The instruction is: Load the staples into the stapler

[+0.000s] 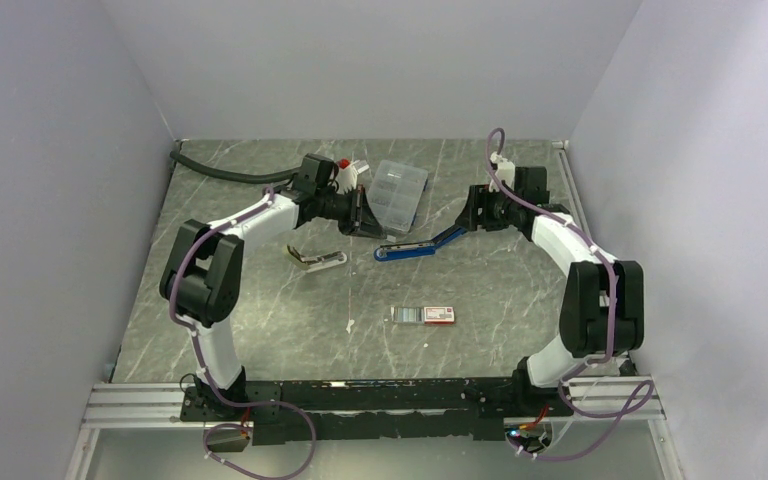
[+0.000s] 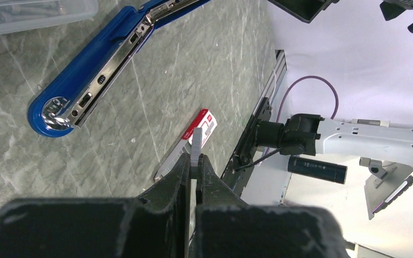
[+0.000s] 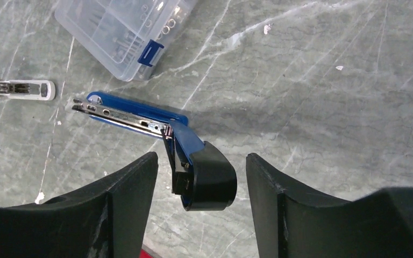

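Observation:
The blue stapler (image 1: 420, 245) lies swung open on the marble table, its metal staple channel (image 2: 102, 80) facing up. My left gripper (image 2: 196, 158) hovers above the table near the stapler's front, shut on a short silvery strip of staples (image 2: 197, 141) that sticks out past the fingertips. In the top view this gripper (image 1: 365, 222) is left of the stapler. My right gripper (image 3: 201, 156) is open, straddling the stapler's black rear end (image 3: 207, 180) with a gap on each side. The white staple box with a red end (image 1: 425, 314) lies nearer the arm bases.
A clear compartment case (image 1: 398, 193) of small parts sits behind the stapler. A small metal and white tool (image 1: 317, 259) lies to the left. A black hose (image 1: 220, 172) runs along the back left. Metal rails (image 1: 360, 395) edge the near side.

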Controlling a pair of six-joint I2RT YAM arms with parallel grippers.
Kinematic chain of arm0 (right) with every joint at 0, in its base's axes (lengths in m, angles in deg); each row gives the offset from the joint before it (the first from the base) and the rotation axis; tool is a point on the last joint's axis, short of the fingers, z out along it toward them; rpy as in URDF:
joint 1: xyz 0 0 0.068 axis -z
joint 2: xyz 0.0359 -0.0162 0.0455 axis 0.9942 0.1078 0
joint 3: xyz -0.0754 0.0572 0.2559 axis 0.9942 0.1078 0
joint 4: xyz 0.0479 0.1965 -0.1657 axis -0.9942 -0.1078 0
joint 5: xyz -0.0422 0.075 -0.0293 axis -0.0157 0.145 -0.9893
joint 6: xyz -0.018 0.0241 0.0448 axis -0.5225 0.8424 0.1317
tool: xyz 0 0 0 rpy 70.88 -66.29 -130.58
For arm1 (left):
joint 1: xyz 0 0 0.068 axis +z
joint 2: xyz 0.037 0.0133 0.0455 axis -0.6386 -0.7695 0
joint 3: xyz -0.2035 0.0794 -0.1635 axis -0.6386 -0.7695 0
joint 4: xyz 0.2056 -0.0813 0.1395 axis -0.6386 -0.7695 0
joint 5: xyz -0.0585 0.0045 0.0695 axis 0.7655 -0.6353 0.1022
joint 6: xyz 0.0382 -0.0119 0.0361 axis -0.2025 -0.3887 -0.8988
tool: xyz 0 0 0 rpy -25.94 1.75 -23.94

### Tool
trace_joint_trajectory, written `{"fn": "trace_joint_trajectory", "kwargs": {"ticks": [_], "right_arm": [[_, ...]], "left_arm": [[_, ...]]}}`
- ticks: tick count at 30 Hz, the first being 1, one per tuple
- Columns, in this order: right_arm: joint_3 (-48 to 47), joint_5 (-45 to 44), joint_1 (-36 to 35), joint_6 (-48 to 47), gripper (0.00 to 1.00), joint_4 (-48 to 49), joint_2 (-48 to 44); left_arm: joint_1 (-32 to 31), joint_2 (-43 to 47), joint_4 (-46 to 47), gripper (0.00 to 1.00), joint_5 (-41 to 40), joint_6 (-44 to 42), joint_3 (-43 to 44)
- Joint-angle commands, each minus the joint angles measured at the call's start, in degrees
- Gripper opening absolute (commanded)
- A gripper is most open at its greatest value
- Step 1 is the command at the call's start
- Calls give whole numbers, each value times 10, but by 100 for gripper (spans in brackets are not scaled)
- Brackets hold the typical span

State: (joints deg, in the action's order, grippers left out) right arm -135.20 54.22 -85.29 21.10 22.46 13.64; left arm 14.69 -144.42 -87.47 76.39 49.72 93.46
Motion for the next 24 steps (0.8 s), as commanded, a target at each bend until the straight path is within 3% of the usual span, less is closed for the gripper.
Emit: {"fn": "trace_joint_trajectory", "kwargs": {"ticks": [1,16,24], "right_arm": [[-31,19,5,30,62,36,11],[-16,34,9,61,31,32,-5],[27,72,10,95,23,6,-62]], "left_arm": [[1,-4,11,4,-6,2,17],[1,-16,20,5,-29,18,14],[0,-22,53,5,-32,52,2]]}}
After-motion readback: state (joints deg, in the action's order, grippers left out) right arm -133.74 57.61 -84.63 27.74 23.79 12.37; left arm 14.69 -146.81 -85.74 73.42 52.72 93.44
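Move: The black free end of the stapler's opened lid is already between the right hand's open fingers, within a centimetre of straight ahead, about 1 cm left and 1 cm below. The stapler's base lies some 12 cm left of that hand, 5 cm back and 4 cm lower; the clear parts box is 14 cm left, 6 cm ahead. From the left hand, which holds the staple strip, the base is about 5 cm right, 1 cm back and 7 cm below; the white stapler is 12 cm left, 2 cm back. The black end of the stapler's lid gets pinched from both sides as the right fingers close from well open to its width. That hand first creeps forward and left by about 1 cm, rolling slightly, then draws back some 1.5 cm and rises a little with the lid held. The left hand keeps the staple strip and sinks about 2 cm towards the stapler, edging 1 cm forward. ##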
